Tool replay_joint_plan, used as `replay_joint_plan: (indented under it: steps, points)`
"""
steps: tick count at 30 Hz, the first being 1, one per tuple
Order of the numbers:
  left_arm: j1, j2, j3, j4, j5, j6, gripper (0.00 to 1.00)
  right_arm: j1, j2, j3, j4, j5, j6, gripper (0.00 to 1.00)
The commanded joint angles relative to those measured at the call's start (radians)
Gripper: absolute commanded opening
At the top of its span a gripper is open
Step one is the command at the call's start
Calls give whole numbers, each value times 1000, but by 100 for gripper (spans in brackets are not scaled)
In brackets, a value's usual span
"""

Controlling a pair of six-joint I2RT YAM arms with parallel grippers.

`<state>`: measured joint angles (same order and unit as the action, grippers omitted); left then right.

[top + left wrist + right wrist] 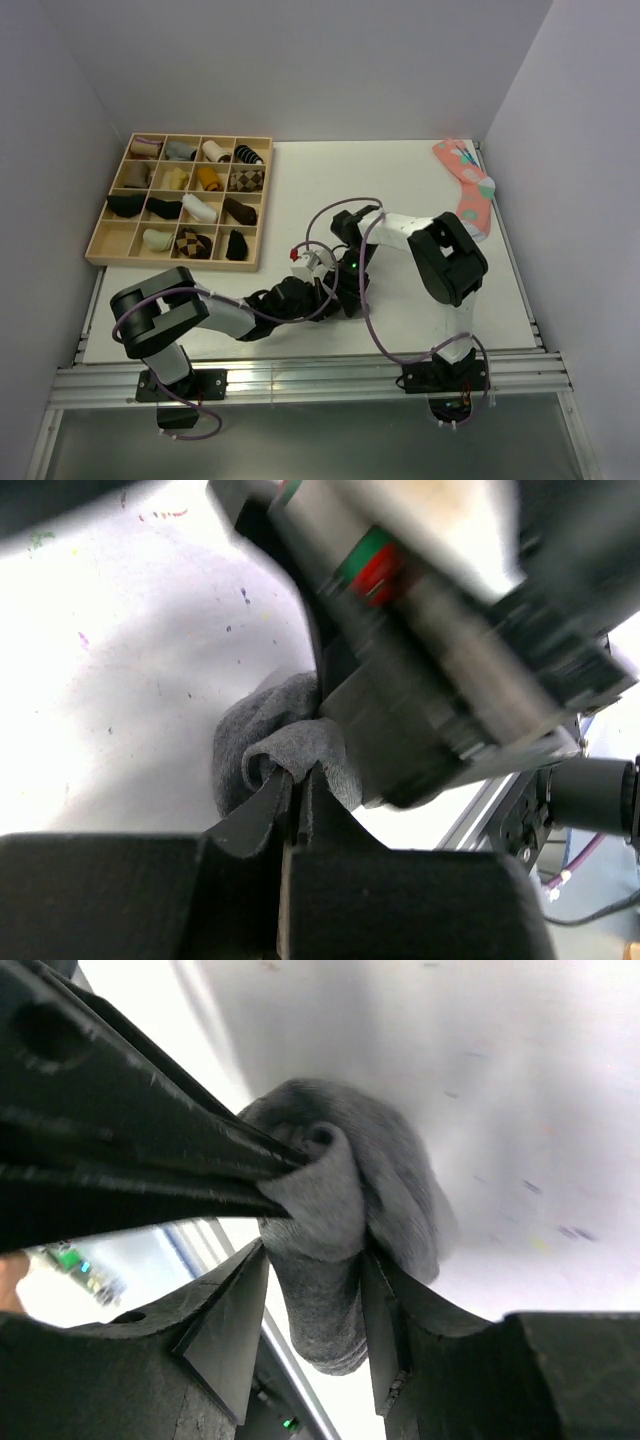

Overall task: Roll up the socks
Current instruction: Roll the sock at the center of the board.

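The socks (262, 732) are a bundle of dark grey knit lying on the white table. My left gripper (302, 773) is shut on a fold at the bundle's edge. In the right wrist view the socks (395, 1170) form a rolled lump, and a rounded end hangs between the jaws of my right gripper (315, 1250). Those jaws stand open around it, with a gap on the left side. The left gripper's fingers (190, 1165) come in from the left and pinch the knit. From above, both grippers meet at mid-table (330, 288) and hide the socks.
A wooden tray (95, 250) with several sock rolls in its compartments stands at the back left. A pink dotted sock (468, 185) lies at the back right by the wall. The aluminium rail (300, 375) runs along the near edge.
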<state>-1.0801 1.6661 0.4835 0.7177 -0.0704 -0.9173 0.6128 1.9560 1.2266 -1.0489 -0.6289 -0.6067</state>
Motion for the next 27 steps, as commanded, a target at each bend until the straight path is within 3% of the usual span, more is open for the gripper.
replay_joint_plan:
  steps: [1, 10, 23, 27]
  points:
    - [-3, 52, 15, -222, -2, -9, 0, -50, -95, -19, 184, 29, -25, 49]
    - [3, 70, 41, -288, -2, -31, 0, -127, -258, -105, 243, -20, -50, 52]
    - [28, 89, 81, -363, 34, -63, 0, -177, -607, -346, 340, -23, -205, 52]
    - [34, 99, 101, -379, 53, -66, 0, -177, -651, -389, 328, -17, -260, 53]
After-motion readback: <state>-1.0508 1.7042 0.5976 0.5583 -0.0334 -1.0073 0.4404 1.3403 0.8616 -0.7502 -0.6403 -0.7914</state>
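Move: Around the centre sock's half-made roll, the right hand's open fingers are already in place; the sock's middle lies some 2 cm to its left, level fore and aft, 1 cm below. From the left hand, already pinching it, that middle is about 3 cm right, 1 cm ahead and 1 cm below. The wooden box's black sock lies roughly 22 cm left and 16 cm ahead of the left hand; the pink sock is around 30 cm right and 28 cm ahead of the right hand. Coming free of the gray roll with its fingers still half open, the right hand goes forward and up about 5 cm, then draws back partway while moving right and still rising, until it is some 6 cm higher. Its fingers swing around 35 degrees from back-slanting to pointing left and down. The left hand keeps its shut pinch on the roll, easing about 1.5 cm forward and right. ##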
